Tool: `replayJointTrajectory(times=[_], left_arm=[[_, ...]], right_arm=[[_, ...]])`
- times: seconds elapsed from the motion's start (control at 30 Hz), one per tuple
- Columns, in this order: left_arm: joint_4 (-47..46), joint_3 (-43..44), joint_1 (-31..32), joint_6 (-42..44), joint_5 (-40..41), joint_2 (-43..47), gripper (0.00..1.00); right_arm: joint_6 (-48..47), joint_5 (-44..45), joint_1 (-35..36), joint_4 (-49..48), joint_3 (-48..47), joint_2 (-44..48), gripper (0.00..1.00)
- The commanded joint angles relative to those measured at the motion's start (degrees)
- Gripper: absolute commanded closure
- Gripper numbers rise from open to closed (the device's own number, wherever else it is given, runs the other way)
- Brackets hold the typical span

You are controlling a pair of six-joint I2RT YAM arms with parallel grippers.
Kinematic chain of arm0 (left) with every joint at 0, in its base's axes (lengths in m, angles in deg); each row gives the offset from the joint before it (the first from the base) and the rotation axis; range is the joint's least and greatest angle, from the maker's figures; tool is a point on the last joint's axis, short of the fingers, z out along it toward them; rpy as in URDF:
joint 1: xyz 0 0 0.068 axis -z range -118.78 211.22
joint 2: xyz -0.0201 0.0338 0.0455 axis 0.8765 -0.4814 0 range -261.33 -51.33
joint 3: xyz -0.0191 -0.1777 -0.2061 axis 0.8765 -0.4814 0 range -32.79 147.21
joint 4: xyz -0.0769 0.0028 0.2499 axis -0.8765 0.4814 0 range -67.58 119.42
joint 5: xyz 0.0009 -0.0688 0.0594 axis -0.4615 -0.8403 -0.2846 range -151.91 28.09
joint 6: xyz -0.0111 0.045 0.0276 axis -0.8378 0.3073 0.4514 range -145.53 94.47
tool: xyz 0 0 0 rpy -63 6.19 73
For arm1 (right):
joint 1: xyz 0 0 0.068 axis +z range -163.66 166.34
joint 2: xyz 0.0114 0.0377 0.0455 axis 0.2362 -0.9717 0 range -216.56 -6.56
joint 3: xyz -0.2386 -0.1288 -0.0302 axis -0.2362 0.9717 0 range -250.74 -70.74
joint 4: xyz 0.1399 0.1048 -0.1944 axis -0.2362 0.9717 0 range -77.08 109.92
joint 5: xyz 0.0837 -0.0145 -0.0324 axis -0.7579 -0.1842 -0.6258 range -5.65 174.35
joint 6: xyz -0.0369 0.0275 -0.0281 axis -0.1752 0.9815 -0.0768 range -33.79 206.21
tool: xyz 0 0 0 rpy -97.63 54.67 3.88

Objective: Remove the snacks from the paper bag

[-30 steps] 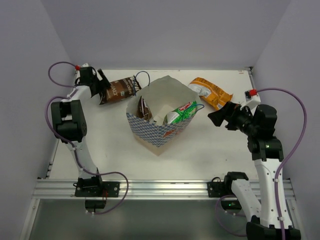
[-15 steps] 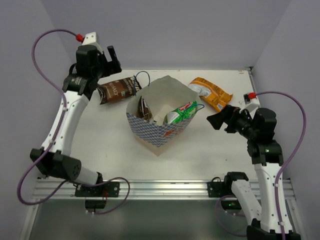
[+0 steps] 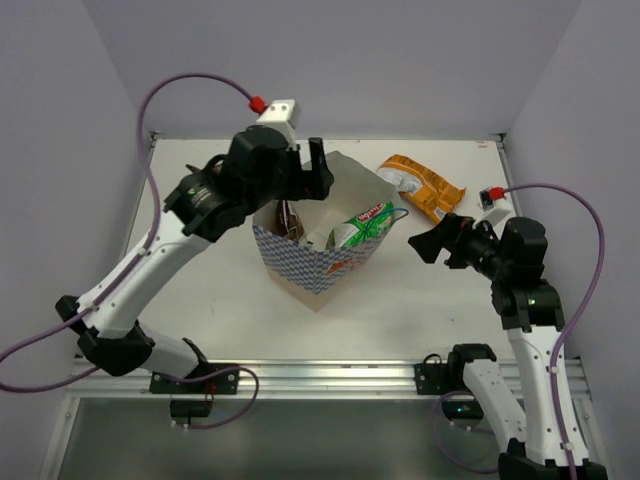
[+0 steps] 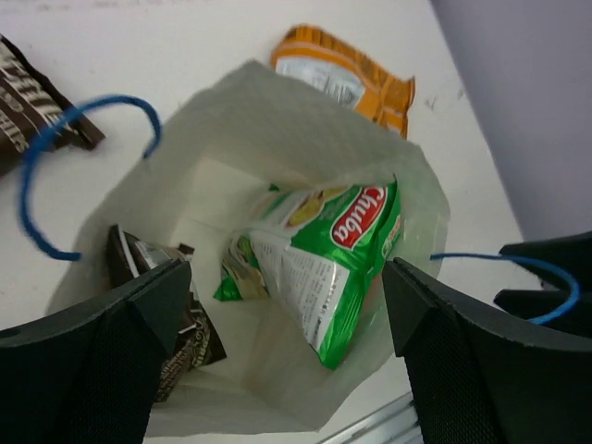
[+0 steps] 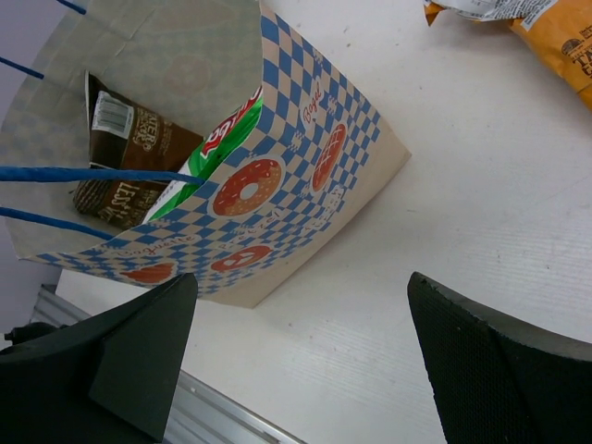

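The paper bag [image 3: 300, 262] stands upright mid-table with its mouth open; its checked side shows in the right wrist view [image 5: 305, 139]. Inside it lean a green-and-white snack [image 3: 362, 225] [image 4: 324, 268] and a dark brown snack [image 3: 289, 218] [image 4: 199, 338]. An orange-yellow snack [image 3: 425, 185] lies on the table behind the bag to the right. Another dark brown snack [image 4: 28, 83] lies left of the bag, hidden under my left arm in the top view. My left gripper [image 3: 300, 185] [image 4: 285, 277] hangs open above the bag's mouth, holding nothing. My right gripper [image 3: 425, 240] [image 5: 301, 287] is open and empty, right of the bag.
Blue cord handles [image 4: 83, 176] [image 5: 92, 174] arch over the bag's rim on both sides. A metal rail [image 3: 330, 375] runs along the table's near edge. Purple walls close in the back and both sides of the white table [image 3: 230, 290].
My left arm has swung from the far left corner, away from the brown snack on the table, to above the bag's mouth. My right gripper has crept slightly left toward the bag.
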Motion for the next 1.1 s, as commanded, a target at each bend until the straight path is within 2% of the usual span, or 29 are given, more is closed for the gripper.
replayJointTrajectory(times=[0.0,0.5,1.07], left_arm=[[7.1,1.9,2.2,-3.7,3.6,-4.7,0.09],[19.4,-0.1,2.3,-6.0,12.3,-9.6,0.09],[16.0,-6.8,1.3,-5.7,11.9,-14.5,0.10]], right_arm=[[-0.1,0.2,0.4,-1.5,0.3,0.9,0.01],[-0.8,2.2,2.7,-0.9,1.6,3.2,0.01],[-1.7,4.1,4.9,-0.5,2.5,5.3,0.01]])
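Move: The small brown snack pack standing inside the paper bag lies about 8 cm ahead of my left hand, 4 cm to its left and some 28 cm below. Beside it in the bag, the green Chuba pack is about 5 cm ahead, 12 cm to the right and 26 cm down from that hand. The large brown pack on the table lies 25 cm ahead, 21 cm left and 37 cm down. From my right hand, the small brown pack is about 16 cm ahead, 27 cm left and 17 cm below. I sink my left hand about 17 cm into the mouth of the paper bag towards the small brown pack, quickly at first with a slight swing right, then more slowly while easing some 5 cm back left. Meanwhile I roll and tip the wrist some 35 degrees so the wide-open fingers point steeply down and forward at the pack, not yet closing. ##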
